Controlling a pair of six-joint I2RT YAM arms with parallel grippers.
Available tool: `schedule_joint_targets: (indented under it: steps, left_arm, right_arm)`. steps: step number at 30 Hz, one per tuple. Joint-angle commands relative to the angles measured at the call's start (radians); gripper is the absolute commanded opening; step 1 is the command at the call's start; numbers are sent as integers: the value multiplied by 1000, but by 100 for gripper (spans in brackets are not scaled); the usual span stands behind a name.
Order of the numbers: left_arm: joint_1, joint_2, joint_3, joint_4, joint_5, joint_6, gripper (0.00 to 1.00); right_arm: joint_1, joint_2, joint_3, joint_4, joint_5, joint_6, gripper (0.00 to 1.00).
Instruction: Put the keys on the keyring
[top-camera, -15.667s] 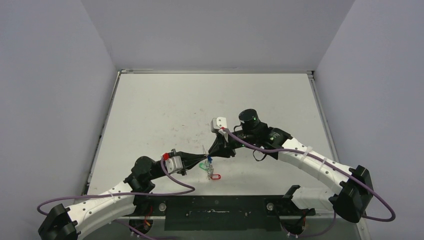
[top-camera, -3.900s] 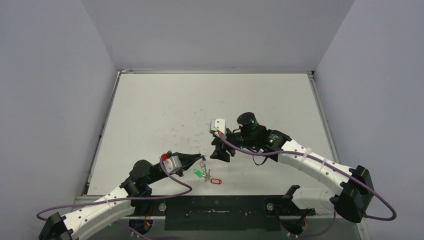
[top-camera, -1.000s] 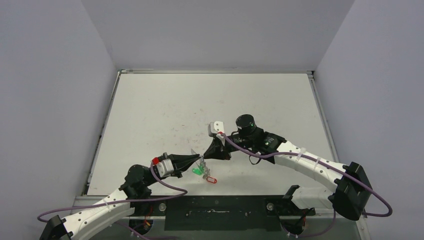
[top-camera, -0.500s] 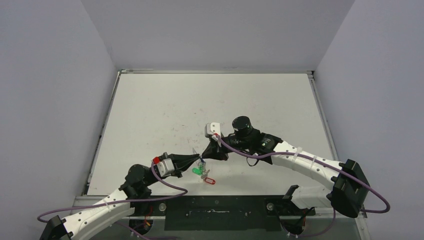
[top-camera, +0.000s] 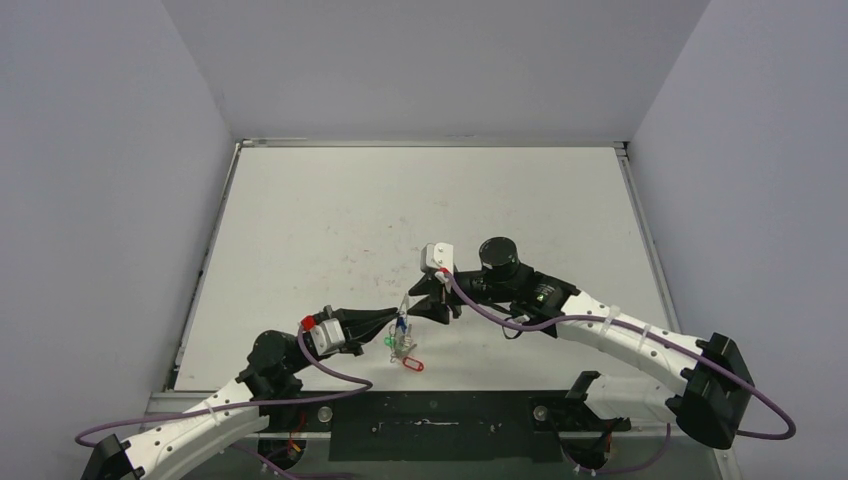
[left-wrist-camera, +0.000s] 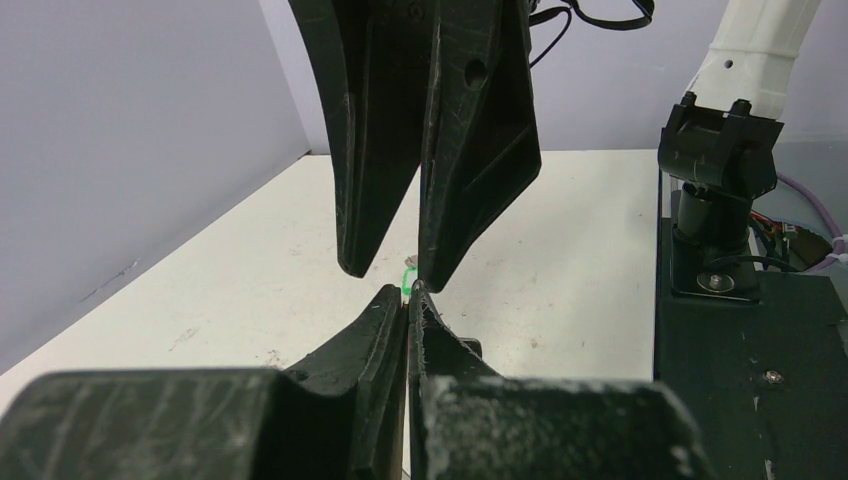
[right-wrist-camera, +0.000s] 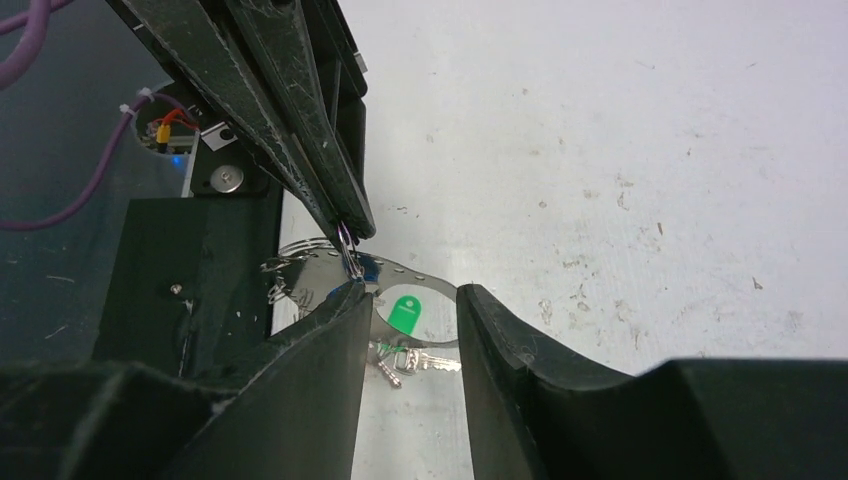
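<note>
My left gripper (top-camera: 397, 322) is shut on the rim of the keyring (right-wrist-camera: 425, 277), a silver sheet-metal hoop held on edge well above the table. In the right wrist view its fingertips (right-wrist-camera: 347, 238) pinch the hoop among the small wire loops. Below the hoop hang the keys: a green tag (right-wrist-camera: 403, 315) with a silver key (right-wrist-camera: 430, 363), and a red tag (top-camera: 410, 364). My right gripper (right-wrist-camera: 413, 295) is open, its fingers either side of the hoop's near arc. In the left wrist view, the right gripper (left-wrist-camera: 392, 275) stands tip to tip with the left one (left-wrist-camera: 410, 292).
The white table (top-camera: 400, 200) is scuffed and bounded by grey walls on three sides. A black base plate (top-camera: 430, 420) runs along the near edge between the arm mounts. The right arm's mount (left-wrist-camera: 715, 200) stands at the right of the left wrist view.
My right gripper has opened from shut and drawn back a little to the right. The left gripper still pinches the keyring; the red tag has shifted slightly left.
</note>
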Motion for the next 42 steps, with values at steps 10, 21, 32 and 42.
schedule_joint_targets:
  steps: [10, 21, 32, 42]
  left_arm:
    - [-4, -10, 31, 59, 1, -14, 0]
    - [-4, -11, 30, 56, 1, -17, 0]
    - [-4, -40, 76, -98, -40, -14, 30]
    - [-4, -63, 178, -418, -161, -2, 65]
  right_arm:
    - [28, 13, 31, 116, -120, 33, 38]
    - [39, 38, 49, 107, -131, 26, 0]
    - [36, 31, 162, -188, 87, 4, 0]
    - [21, 151, 373, -576, 394, 56, 0]
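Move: The right hand, open, has the top of the keyring about 2 cm back and 2 cm to its left, at its own height. The left hand already grips it there, with the top about 1 cm to the right of its pads. From the right hand, the blue tag hangs some 2 cm back, 2 cm left and 3 cm down, the green tag about 3 cm back, 4 cm left and 9 cm down, and the red tag roughly 4 cm back, level sideways, 12 cm down. While the left hand holds the keyring still, the right hand draws back a good 2 cm and about 1 cm left, rising about 1 cm and sinking again on the way, and its fingers close on the keyring's top beside the left fingertips. The left fingers then open and let go, that hand easing about 1.5 cm forward, as the right keeps its pinch and swings forward about 5 cm and 2 cm right, its fingers dipping some 15 degrees and turning clockwise. ##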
